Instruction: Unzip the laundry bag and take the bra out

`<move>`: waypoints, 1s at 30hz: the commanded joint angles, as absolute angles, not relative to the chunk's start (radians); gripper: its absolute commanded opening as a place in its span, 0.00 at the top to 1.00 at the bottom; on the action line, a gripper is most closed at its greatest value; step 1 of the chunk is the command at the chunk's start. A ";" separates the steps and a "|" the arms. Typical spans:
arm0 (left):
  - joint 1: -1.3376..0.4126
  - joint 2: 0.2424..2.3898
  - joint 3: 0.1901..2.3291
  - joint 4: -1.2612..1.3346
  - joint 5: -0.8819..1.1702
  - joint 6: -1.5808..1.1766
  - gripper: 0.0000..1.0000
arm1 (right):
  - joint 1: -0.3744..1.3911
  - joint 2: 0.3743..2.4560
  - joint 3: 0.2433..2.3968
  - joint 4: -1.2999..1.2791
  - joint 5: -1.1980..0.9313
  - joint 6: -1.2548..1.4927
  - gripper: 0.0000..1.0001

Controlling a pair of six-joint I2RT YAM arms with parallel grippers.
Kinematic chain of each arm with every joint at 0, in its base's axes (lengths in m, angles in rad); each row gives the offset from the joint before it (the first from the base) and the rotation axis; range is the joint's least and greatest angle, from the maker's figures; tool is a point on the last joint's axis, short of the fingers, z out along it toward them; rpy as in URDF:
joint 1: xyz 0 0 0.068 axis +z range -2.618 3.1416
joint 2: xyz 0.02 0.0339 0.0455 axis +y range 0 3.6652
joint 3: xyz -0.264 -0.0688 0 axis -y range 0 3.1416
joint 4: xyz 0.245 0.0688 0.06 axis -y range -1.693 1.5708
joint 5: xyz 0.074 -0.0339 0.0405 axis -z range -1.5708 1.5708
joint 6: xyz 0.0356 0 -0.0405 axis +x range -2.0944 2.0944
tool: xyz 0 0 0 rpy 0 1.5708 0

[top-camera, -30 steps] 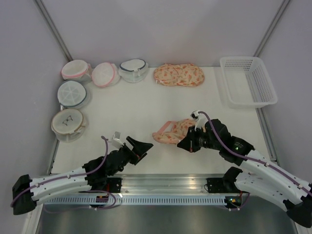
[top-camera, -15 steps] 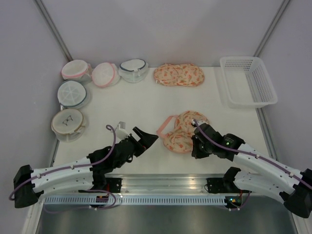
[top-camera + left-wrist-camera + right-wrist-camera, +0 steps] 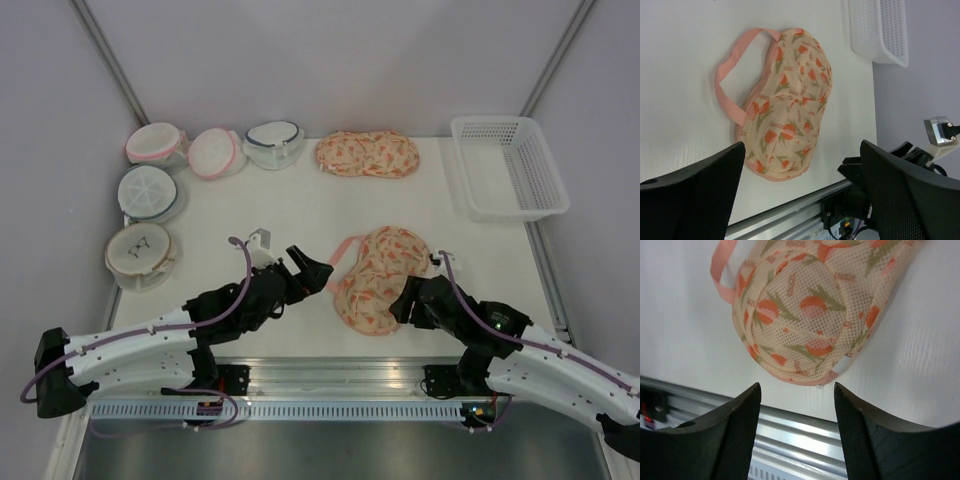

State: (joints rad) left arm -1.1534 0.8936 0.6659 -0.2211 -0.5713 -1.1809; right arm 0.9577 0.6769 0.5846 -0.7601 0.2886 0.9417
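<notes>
The peach, orange-printed laundry bag (image 3: 380,268) lies flat near the table's front edge, zipped shut, its pink loop strap (image 3: 343,252) pointing left. My left gripper (image 3: 316,267) hovers wide open just left of that strap; in the left wrist view the bag (image 3: 787,110) lies ahead of the left gripper (image 3: 801,145). My right gripper (image 3: 403,302) stands open at the bag's near right edge. The right wrist view shows the right gripper (image 3: 796,386) just short of the bag's pink rim (image 3: 807,380), with nothing between its fingers. The bra is hidden.
A look-alike peach bag (image 3: 367,154) lies at the back centre. A white basket (image 3: 512,165) stands at the back right. Several round mesh bags (image 3: 150,190) line the left side and back left. The metal rail (image 3: 330,380) runs along the near edge.
The right gripper let go of the folded bag, opened and drew back toward the near edge. The bag now lies spread flat. The left gripper rose.
</notes>
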 commanded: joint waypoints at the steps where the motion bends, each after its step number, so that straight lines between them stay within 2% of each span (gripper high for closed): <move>1: -1.157 0.833 0.627 -0.255 -0.554 -1.169 0.00 | 0.959 0.525 0.438 -0.684 0.425 1.248 0.34; 4: -1.157 0.778 0.597 -0.267 -0.549 -1.181 0.00 | 0.959 0.433 0.310 -0.614 0.430 1.354 0.34; 8: -1.157 0.720 0.569 -0.294 -0.549 -1.200 0.00 | 0.959 0.413 0.224 -0.554 0.422 1.459 0.35; 14: -1.157 0.669 0.531 -0.313 -0.535 -1.236 0.00 | 0.959 0.460 0.170 -0.491 0.475 1.515 0.34; 18: -1.157 0.663 0.503 -0.314 -0.519 -1.262 0.00 | 0.956 0.587 0.089 -0.269 0.488 1.558 0.39; 21: -1.157 0.646 0.486 -0.324 -0.505 -1.278 0.00 | 0.940 0.734 0.052 -0.145 0.482 1.568 0.52; 22: -1.157 0.638 0.474 -0.325 -0.502 -1.282 0.00 | 0.931 0.768 0.040 -0.111 0.471 1.562 0.70; 24: -1.157 0.611 0.463 -0.327 -0.499 -1.290 0.00 | 0.924 0.865 0.034 -0.051 0.459 1.562 0.98; 27: -1.157 0.572 0.443 -0.331 -0.494 -1.301 0.00 | 0.917 0.913 0.064 -0.072 0.463 1.522 1.00; 30: -1.157 0.546 0.426 -0.342 -0.489 -1.304 0.01 | 0.916 0.852 0.153 -0.212 0.547 1.410 1.00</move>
State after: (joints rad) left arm -1.1534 0.5716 0.4385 -0.3256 -0.5087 -1.2705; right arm 0.9203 0.8722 0.1104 -0.0250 0.4740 1.5242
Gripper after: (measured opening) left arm 0.993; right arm 0.020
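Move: Over the near end of the laundry bag, the right hand is open about 10 cm above the table; the bag's right edge, close to that end, lies some 3 cm ahead of it, level sideways and 10 cm below. The bag's middle is about 10 cm ahead and 2 cm left, its pink strap about 13 cm ahead and 10 cm left, and the white tag 1 cm back and 1 cm left. From the left hand that edge is roughly 15 cm right, 2 cm back and 19 cm below. Sinking about 10 cm to the laundry bag while its wrist turns some 30 degrees clockwise and rolls left side up, the right hand drops first, slipping slightly right, then goes forward about 5 cm low over the table and closes, pinching the bag's right edge just beyond the white tag. The left hand, open and empty, withdraws left, down and back. ##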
